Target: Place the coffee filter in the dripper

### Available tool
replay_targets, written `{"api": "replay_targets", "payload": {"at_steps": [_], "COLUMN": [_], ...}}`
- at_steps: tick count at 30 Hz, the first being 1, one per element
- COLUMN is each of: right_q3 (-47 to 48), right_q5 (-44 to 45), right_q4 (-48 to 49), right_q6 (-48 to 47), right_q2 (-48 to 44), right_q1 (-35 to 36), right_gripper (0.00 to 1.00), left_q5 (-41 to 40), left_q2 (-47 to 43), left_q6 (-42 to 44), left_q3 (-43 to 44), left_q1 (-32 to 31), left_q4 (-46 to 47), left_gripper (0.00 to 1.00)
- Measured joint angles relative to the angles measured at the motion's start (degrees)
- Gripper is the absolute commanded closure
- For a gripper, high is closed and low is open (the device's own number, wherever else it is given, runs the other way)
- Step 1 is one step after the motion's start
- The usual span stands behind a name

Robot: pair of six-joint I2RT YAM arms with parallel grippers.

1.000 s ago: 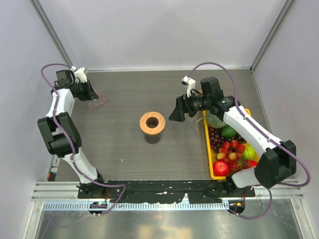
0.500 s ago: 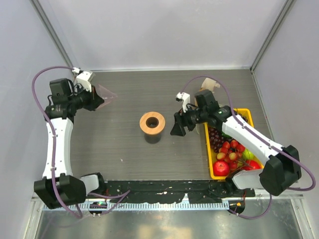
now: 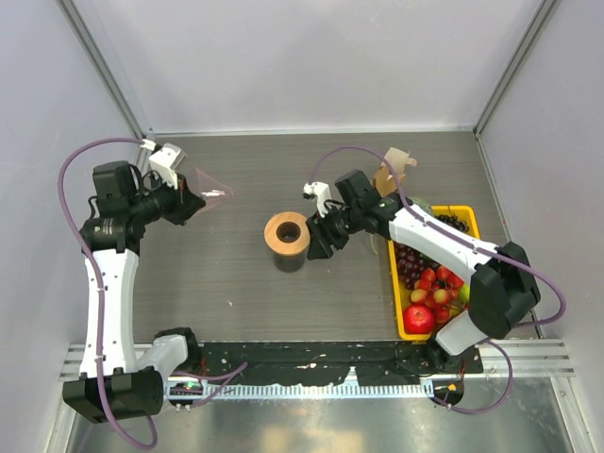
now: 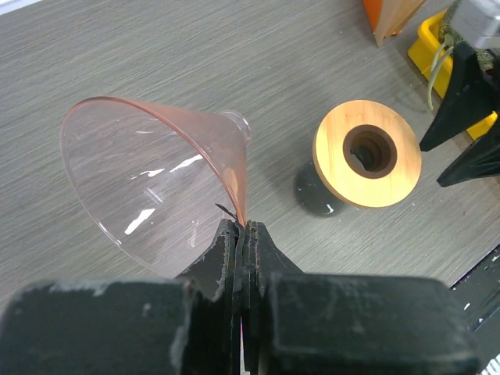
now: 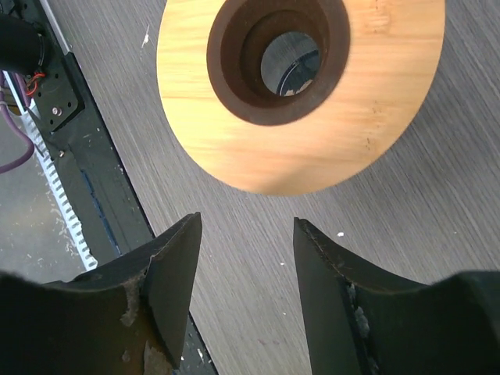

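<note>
The dripper (image 3: 276, 236) stands mid-table: a round orange-brown wooden collar (image 4: 332, 156) with a dark centre hole, on a dark glass base. My left gripper (image 3: 192, 204) hangs above the table to its left, shut on the rim of a clear pink-tinted cone funnel (image 4: 156, 180) whose mouth faces the wrist camera. My right gripper (image 3: 317, 242) is open just right of the dripper, nothing between its fingers; the collar (image 5: 234, 141) lies right ahead of the tips (image 5: 246, 221). A single coffee filter is out of view.
A yellow tray (image 3: 390, 274) full of fruit lies at the right, under my right arm. Behind it stands a tan holder with a bunch of brown paper filters (image 3: 392, 170). White walls close in the table's back and sides.
My left gripper raised the clear pink cone it already held and carried it toward the middle. My right gripper moved left up to the dripper, and its jaws narrowed.
</note>
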Motion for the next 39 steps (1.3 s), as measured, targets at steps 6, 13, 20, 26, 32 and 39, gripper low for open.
{"api": "replay_targets", "payload": {"at_steps": [6,13,20,26,32,39], "right_q3": [2.9,4.8,4.9,5.4,5.5,5.6], "right_q5": [0.2,0.3,0.3,-0.3,-2.9,-3.2], "right_q4": [-0.2,-0.4,-0.5,-3.8,-7.5,-8.0], "right_q6": [-0.1,-0.1,-0.2,-1.7,-2.7,-2.6], "right_q2": [3.1,4.3,5.0,4.1,-4.3,-14.6], "right_q1": [1.0,1.4,1.6,0.7,-6.8,-15.8], "right_gripper": [0.46,0.46,0.35,0.18,0.13,0.13], "left_q5": [0.5,0.6,0.9,-1.2,-4.4,-16.5], "left_q2": [-0.9,-1.6,-2.1,-2.4,-0.7,5.9], "left_q6": [0.1,0.5,0.9,7.0,18.5,30.6], "left_q3": [0.0,-0.1,-0.6,0.5,8.5,14.5], "left_q1": [-0.4,-0.9,-1.8,-10.8,-24.2,-40.8], "left_q4": [-0.8,-2.4,-3.0,-7.0,-14.9,-19.9], "left_gripper": [1.00,1.00,1.00,1.00,1.00,1.00]}}
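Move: From the left gripper, which already holds the coffee filter by its rim, the dripper lies about 19 cm to the right, 4 cm back and 13 cm below; the carafe stands directly beneath the dripper, its middle some 8 cm lower. From the right gripper the dripper is about 7 cm to the left, 3 cm ahead and 2 cm lower, while the fruit tray's middle lies level ahead, roughly 30 cm right and 8 cm down. Keep the left gripper shut on the filter, ease it back slowly, then sweep it right and back at nearly the same height, about 11 cm right in all, turning some 40 degrees clockwise and rolling its left side up, to bring the spout towards the dripper's hole. Let the right gripper edge left beside the dripper and pause, then open wider and draw off right and up, about 10 cm each way. ##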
